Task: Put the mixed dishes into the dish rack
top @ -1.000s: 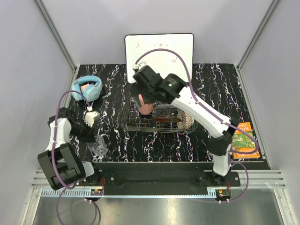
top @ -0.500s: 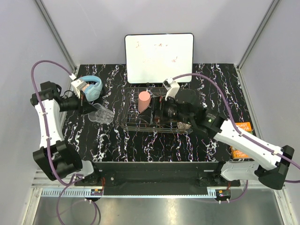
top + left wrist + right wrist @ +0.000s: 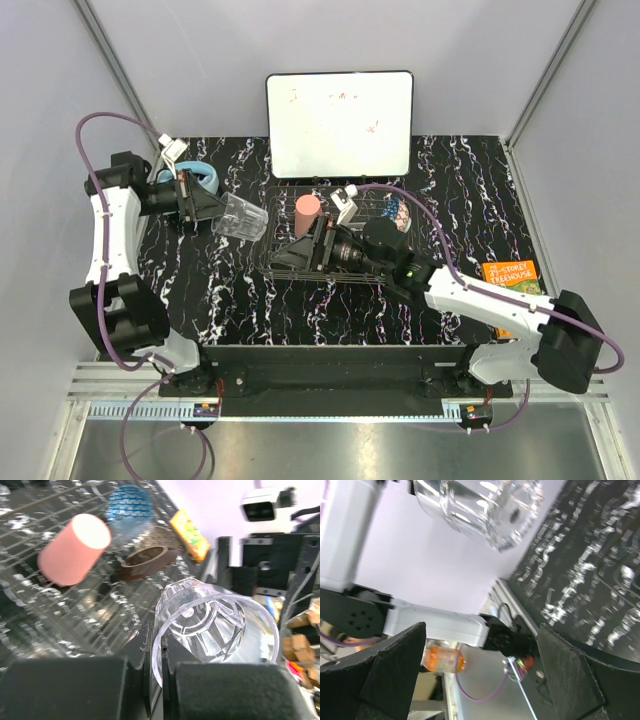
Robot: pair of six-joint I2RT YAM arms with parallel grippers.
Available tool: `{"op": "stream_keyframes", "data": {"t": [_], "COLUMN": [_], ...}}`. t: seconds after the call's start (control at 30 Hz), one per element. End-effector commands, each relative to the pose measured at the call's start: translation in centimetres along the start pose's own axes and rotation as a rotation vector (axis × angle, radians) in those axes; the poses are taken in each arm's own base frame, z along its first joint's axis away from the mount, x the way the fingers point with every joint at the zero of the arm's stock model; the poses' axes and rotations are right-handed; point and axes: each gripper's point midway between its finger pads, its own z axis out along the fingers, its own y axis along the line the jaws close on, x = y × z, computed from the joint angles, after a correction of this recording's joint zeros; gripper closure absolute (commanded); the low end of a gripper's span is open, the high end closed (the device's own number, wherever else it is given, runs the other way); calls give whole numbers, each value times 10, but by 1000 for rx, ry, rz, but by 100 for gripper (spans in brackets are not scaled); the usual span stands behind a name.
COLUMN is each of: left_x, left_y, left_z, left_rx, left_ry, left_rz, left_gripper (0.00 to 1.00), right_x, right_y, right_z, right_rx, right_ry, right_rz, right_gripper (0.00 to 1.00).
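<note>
My left gripper (image 3: 213, 207) (image 3: 161, 652) is shut on the rim of the clear glass mug (image 3: 241, 217) (image 3: 216, 625). It holds the mug on its side in the air, just left of the dish rack (image 3: 375, 210). The mug's faceted base also shows at the top of the right wrist view (image 3: 482, 502). Inside the rack are a pink cup (image 3: 307, 213) (image 3: 74, 547), a blue patterned bowl (image 3: 397, 212) (image 3: 130, 502) and a brown-rimmed beige bowl (image 3: 150, 560). My right gripper (image 3: 300, 248) (image 3: 480, 675) is open and empty over the rack's left part, pointing toward the mug.
A white whiteboard (image 3: 340, 123) leans behind the rack. Light-blue headphones (image 3: 208, 176) lie at the far left, partly hidden by my left arm. An orange and green book (image 3: 508, 275) (image 3: 190, 535) lies at the right, under my right arm.
My left gripper has taken the glass mug from the near-left table and raised it to the rack's left side. My right gripper has left the pink cup in the rack and turned to point left.
</note>
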Motion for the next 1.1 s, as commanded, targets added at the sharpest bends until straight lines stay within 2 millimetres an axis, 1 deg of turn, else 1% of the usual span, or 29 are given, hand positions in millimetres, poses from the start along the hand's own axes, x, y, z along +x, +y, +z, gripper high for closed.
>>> {"op": "stream_keyframes", "data": {"t": [0.0, 0.03, 0.07, 0.1, 0.13, 0.17, 0.23, 0.4, 0.43, 0.6, 0.63, 0.67, 0.73, 0.77, 0.93, 1.0, 1.03, 1.07], "left_x": [-19, -18, -18, -18, -19, -19, -19, -17, -17, -13, -12, -11, -10, -11, -10, -10, -9, -9], "left_y": [-67, -67, -67, -69, -70, -70, -73, -78, -79, -86, -86, -87, -88, -89, -95, -96, -96, -97], "left_z": [2, 2, 2, 2, 2, 2, 3, 3, 5, 8, 8, 9, 10, 9, 10, 10, 11, 11], "left_rx": [222, 225, 236, 243, 249, 256, 260, 267, 272, 288, 290, 292, 296, 295, 305, 307, 310, 311], "left_ry": [-117, -118, -126, -130, -131, -133, -128, -119, -115, -98, -95, -93, -87, -88, -78, -72, -69, -68], "left_rz": [-208, -214, -225, -223, -243, -242, -246, -261, -261, -260, -263, -258, -268, -264, -269, -267, -269, -267], "left_gripper": [100, 100, 100, 100, 100, 100, 100, 100, 100, 100, 100, 100, 100, 100, 100, 100, 100, 100], "right_x": [-24, -26, -25, -29, -26, -30, -27, -26, -26, -30, -32, -36, -38, -41, -38, -38, -37, -38], "right_y": [53, 55, 51, 59, 53, 60, 56, 52, 48, 51, 49, 53, 49, 52, 43, 45, 39, 40], "right_z": [5, 7, 12, 13, 20, 22, 31, 43, 47, 55, 58, 57, 61, 60, 66, 65, 66, 65], "right_rx": [-243, -260, -264, -306, -305, -336, -342, -351, -346, -375, -376, -405, -413, -434, -435, -455, -446, -454], "right_ry": [-94, -103, -106, -123, -112, -124, -109, -98, -96, -117, -128, -150, -174, -190, -198, -207, -211, -224], "right_rz": [23, 27, 36, 37, 48, 48, 58, 65, 67, 55, 54, 47, 49, 39, 17, 8, 10, 0], "right_gripper": [0, 0, 0, 0, 0, 0, 0, 0, 0, 0, 0, 0, 0, 0, 0, 0, 0, 0]}}
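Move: Level with the right gripper to within a few centimetres, the clear cup that it goes for lies about 10 cm to its left and 7 cm ahead, base turned towards it. The pink cup stands some 18 cm ahead, 3 cm right and 18 cm lower, the dish rack's middle 17 cm ahead, 10 cm right and 24 cm lower. The left hand pinches the clear cup by its rim, its middle about 4 cm right and 2 cm back of that hand. Reaching left, some 6-7 cm, and about 3 cm forward, the wide-open right hand brings its fingers around the base end of the clear cup, bobbing up briefly and tipping its fingertips up by some 20 degrees. The left hand keeps its pinch on the rim and eases the cup right and back to meet it, rising a little; whether the right fingers touch the cup can't be seen. ##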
